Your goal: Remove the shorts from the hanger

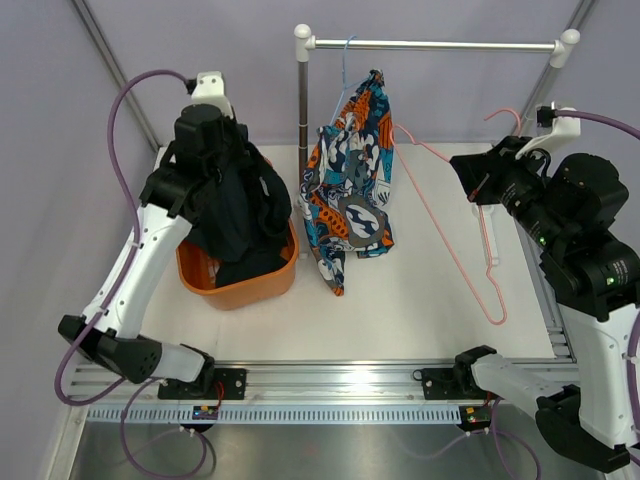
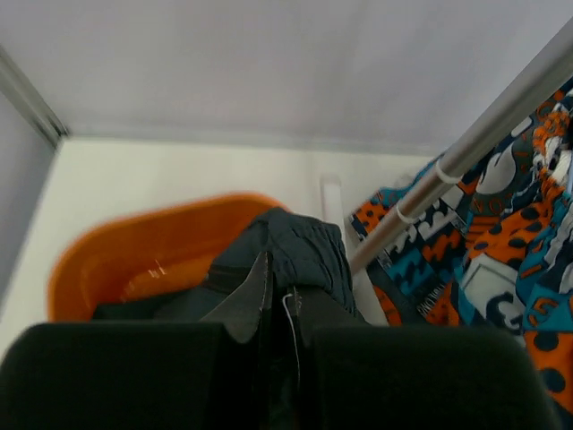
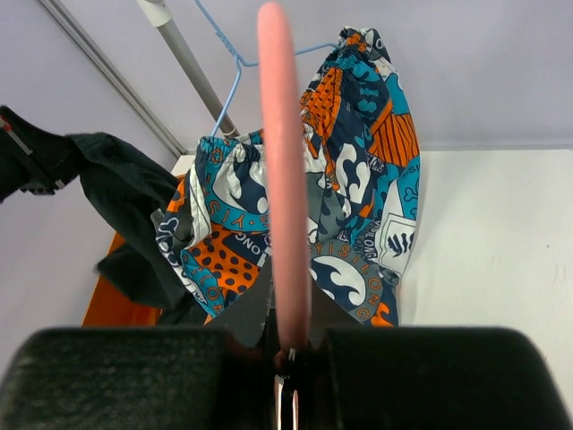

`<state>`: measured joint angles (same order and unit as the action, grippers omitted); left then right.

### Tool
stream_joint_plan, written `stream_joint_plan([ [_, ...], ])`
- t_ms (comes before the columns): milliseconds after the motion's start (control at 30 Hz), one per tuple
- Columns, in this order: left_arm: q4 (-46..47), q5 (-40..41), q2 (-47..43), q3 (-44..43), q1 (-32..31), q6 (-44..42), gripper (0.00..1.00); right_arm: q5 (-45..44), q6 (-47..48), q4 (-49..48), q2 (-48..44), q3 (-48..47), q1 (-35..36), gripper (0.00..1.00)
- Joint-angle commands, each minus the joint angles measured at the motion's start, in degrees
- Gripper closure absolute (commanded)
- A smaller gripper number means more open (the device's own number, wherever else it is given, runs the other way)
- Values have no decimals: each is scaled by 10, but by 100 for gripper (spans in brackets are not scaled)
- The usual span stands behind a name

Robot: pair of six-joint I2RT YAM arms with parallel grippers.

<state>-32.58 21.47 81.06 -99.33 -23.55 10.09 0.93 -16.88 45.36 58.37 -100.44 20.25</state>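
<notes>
Dark shorts (image 1: 240, 210) hang bunched from my left gripper (image 2: 277, 296), which is shut on the fabric above the orange basket (image 1: 250, 292). Their lower part rests in the basket. In the left wrist view the dark shorts (image 2: 300, 251) fill the space just beyond the fingers. My right gripper (image 3: 291, 331) is shut on a bare pink hanger (image 3: 282, 179). In the top view that pink hanger (image 1: 447, 245) slants over the right half of the table, clear of the rack. The left gripper's fingers are hidden under the wrist in the top view.
Patterned orange and blue shorts (image 1: 350, 190) hang on a blue wire hanger (image 1: 345, 70) from the rack's rail (image 1: 440, 45). The rack's metal post (image 1: 303, 100) stands between them and the basket. White table edges and frame rails run along both sides.
</notes>
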Motion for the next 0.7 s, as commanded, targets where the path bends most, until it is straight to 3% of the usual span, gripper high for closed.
stream_joint_plan([
  [0, 17, -3, -63, 105, 5, 140, 100, -5, 5, -7, -6, 9, 3, 100],
  [200, 59, -6, -146, 353, 16, 254, 97, -6, 7, 3, -5, 16, 3, 100],
  [333, 81, -25, -206, 444, 31, 303, 86, -6, 16, 22, 6, 6, 4, 100],
  [400, 88, -79, -227, 461, 32, 295, 63, -22, 26, 33, 23, -2, 3, 100],
  [467, 82, -120, -230, 456, 30, 273, 30, -43, 46, 44, 41, -7, 4, 100],
  [567, 55, -150, -262, 457, 29, 253, 12, -62, 68, 39, 52, -7, 3, 100],
  [667, 31, -150, -296, 457, 30, 233, 4, -66, 99, 32, 68, -17, 3, 100],
])
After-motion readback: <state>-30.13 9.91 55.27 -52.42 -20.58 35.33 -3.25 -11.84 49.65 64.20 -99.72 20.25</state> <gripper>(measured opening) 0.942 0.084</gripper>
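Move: The basket the held black shorts are going into has its middle about 33 cm below the left gripper, some 6 cm back and 3 cm to its left. The rack's left post foot stands some 3 cm ahead of that gripper and 14 cm to its right; the printed shorts hang about 24 cm to its right, level fore and aft and roughly 12 cm lower. From the right gripper, the basket lies about 46 cm left, 9 cm ahead and 42 cm below. Lower the left gripper about 22 cm towards the basket, drawing back some 10 cm, the fingers tipping about 20 degrees further down and the hand's left side dipping. Near the bottom open wide to let go of the black shorts, then lift about 3 cm. With the right, keep hold of the pink hanger, easing it down and then forward too. ##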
